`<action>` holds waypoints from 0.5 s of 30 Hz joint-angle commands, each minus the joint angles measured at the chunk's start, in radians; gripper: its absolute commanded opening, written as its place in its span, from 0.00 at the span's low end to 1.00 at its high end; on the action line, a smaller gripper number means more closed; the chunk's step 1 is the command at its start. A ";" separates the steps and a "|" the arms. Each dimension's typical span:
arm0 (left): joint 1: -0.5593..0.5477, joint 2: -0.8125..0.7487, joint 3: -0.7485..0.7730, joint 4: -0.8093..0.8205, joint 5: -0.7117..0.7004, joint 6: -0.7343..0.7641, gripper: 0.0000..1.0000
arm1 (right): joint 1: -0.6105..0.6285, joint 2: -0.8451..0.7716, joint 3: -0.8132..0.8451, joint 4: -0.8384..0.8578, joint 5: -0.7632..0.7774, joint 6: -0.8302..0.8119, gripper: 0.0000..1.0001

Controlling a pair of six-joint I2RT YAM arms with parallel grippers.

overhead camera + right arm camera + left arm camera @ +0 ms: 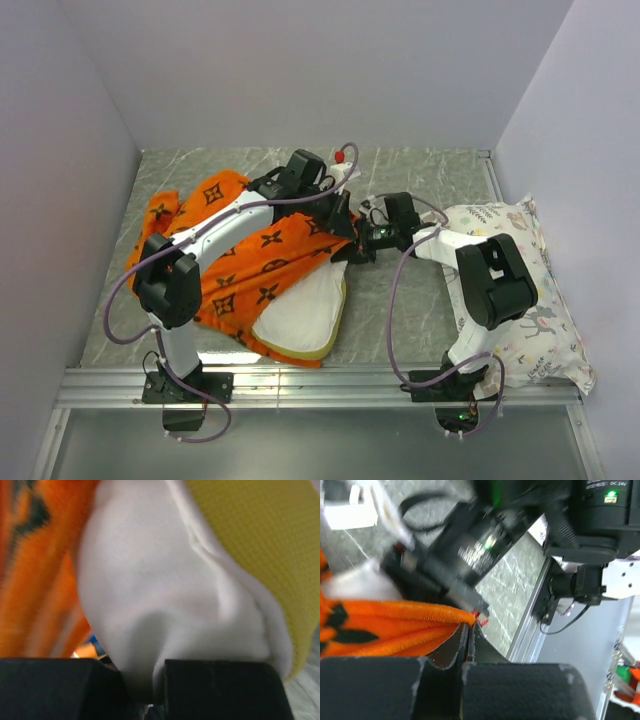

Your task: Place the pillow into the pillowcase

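The orange pillowcase with black marks lies crumpled at the table's left centre. The white pillow with its yellow band pokes out of the case's near side. My left gripper is shut on the pillowcase's right edge; in the left wrist view its jaws pinch a fold of orange pillowcase fabric. My right gripper sits just beside it, shut on the pillow. In the right wrist view that gripper squeezes a bulge of white pillow, with the yellow band at right and the orange pillowcase at left.
A white pillow printed with deer and plants lies along the right wall behind my right arm. The two wrists are very close together; the right arm's body fills the left wrist view. A metal rail runs along the near edge.
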 commanded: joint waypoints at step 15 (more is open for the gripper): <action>0.441 -0.553 -0.443 -0.077 -0.146 0.363 0.78 | -0.108 -0.142 0.151 -0.230 0.360 -0.337 0.92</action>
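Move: The left gripper is shut on the edge of the pillowcase at its mouth; the middle of the pillowcase lies about 25 cm to its left, 6 cm back and some 14 cm below. The right gripper has the pillow's far corner pinched. From it the bare white part of the pillow centres about 13 cm back, 9 cm left and 6 cm below, and the middle of the pillowcase some 23 cm left and 2 cm back. Pull the pinched pillow corner forward and somewhat right with the right gripper, about 10 cm in all, turning clockwise, then spread its fingers wide to let go. Meanwhile carry the left gripper forward, open it to release the pillowcase edge, and sweep it some 18 cm left, level above the pillowcase, turning about 20 degrees counter-clockwise. ##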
